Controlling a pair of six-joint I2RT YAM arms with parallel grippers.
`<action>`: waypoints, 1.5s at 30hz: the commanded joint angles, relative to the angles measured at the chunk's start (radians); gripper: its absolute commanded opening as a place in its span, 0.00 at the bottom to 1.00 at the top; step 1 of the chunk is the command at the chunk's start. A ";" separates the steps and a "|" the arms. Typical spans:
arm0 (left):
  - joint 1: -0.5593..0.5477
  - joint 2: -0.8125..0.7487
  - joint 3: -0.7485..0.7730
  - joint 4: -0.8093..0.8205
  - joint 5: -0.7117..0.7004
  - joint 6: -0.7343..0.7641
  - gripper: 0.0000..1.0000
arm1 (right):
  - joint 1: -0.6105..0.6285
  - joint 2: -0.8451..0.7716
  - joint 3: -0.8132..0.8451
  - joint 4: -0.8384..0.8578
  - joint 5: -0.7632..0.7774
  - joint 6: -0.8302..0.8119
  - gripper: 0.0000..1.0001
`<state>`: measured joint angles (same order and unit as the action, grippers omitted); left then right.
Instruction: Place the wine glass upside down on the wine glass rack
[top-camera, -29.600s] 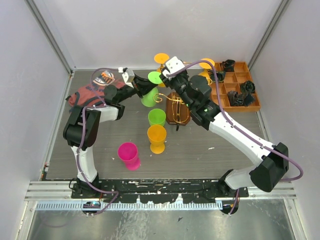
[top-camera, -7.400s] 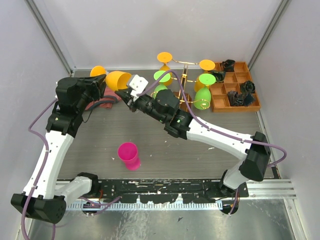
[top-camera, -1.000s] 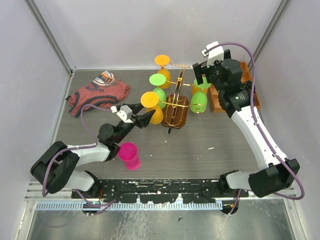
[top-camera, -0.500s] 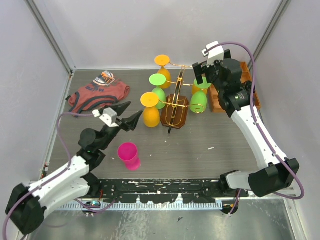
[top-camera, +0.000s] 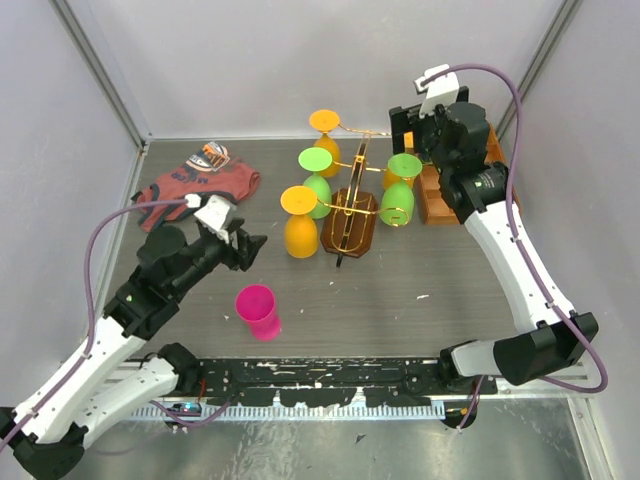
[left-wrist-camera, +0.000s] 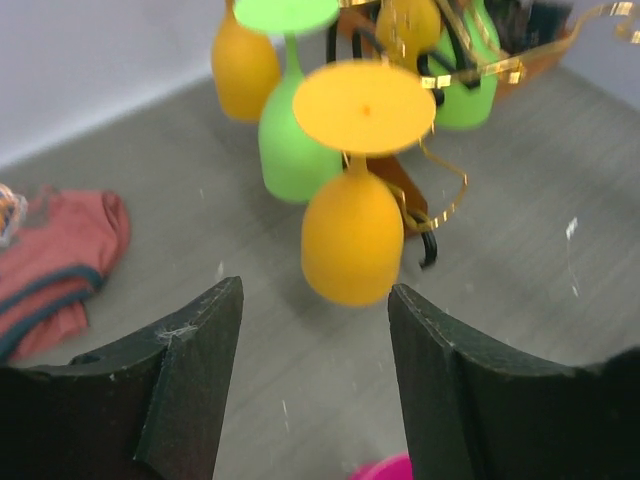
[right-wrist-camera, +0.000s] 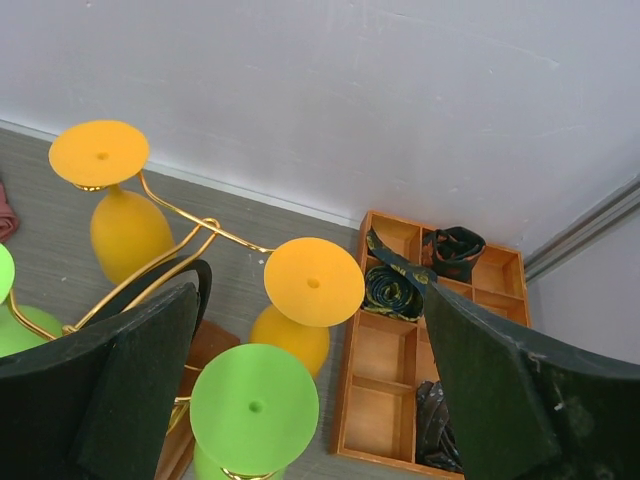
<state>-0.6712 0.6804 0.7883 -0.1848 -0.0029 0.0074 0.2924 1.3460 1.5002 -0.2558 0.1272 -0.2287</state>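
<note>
The gold wire wine glass rack (top-camera: 352, 180) stands on its dark oval base (top-camera: 352, 225) mid-table. Several glasses hang on it upside down: an orange one (top-camera: 300, 235) at the near left, also in the left wrist view (left-wrist-camera: 352, 240), green ones (top-camera: 318, 190) (top-camera: 398, 205) and orange ones (top-camera: 322, 120) at the back. A pink wine glass (top-camera: 258, 308) stands on the table near the front. My left gripper (top-camera: 245, 245) (left-wrist-camera: 315, 288) is open and empty, short of the orange glass. My right gripper (top-camera: 415, 125) (right-wrist-camera: 310, 290) is open and empty above the rack's right side.
An orange-brown compartment tray (top-camera: 430, 205) (right-wrist-camera: 385, 400) with rolled dark ties sits right of the rack, mostly under my right arm. A red shirt (top-camera: 195, 185) lies at the back left. Walls close in the back and both sides.
My left gripper has let go of the near orange glass, which now hangs on the rack, and has drawn back to the left. My right gripper has moved a little up and back.
</note>
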 joint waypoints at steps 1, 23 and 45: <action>0.000 0.067 0.113 -0.424 0.051 -0.051 0.65 | -0.001 -0.013 0.055 -0.016 0.033 0.038 1.00; 0.000 0.280 0.262 -0.814 0.099 -0.064 0.60 | -0.001 -0.034 0.060 -0.039 0.050 0.089 1.00; -0.001 0.338 0.187 -0.742 0.170 -0.045 0.20 | -0.002 -0.030 0.068 -0.039 0.061 0.084 1.00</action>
<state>-0.6712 1.0187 0.9924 -0.9581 0.1242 -0.0536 0.2924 1.3460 1.5169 -0.3241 0.1726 -0.1535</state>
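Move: The pink glass stands upright on the table, its middle about 9 cm back from the left hand, 1 cm to its right and some 20 cm below. The hanging orange glass just left behind is about 7 cm ahead and 9 cm to the right, with the hanging green glass roughly 10 cm beyond it; the rack's foot is some 14 cm ahead and 20 cm right of the left hand. From the right hand the pink glass lies about 29 cm back, 33 cm left and 30 cm below. The left fingers come astride the pink glass's rim on its far-left side, one inside and one outside, and close from wide to about a quarter open on the wall. To get there the left hand swings down and back away from the rack, tipping its fingers some 50 degrees downward, then sinks nearly straight down; about 14 cm down and 7 cm back in all. ##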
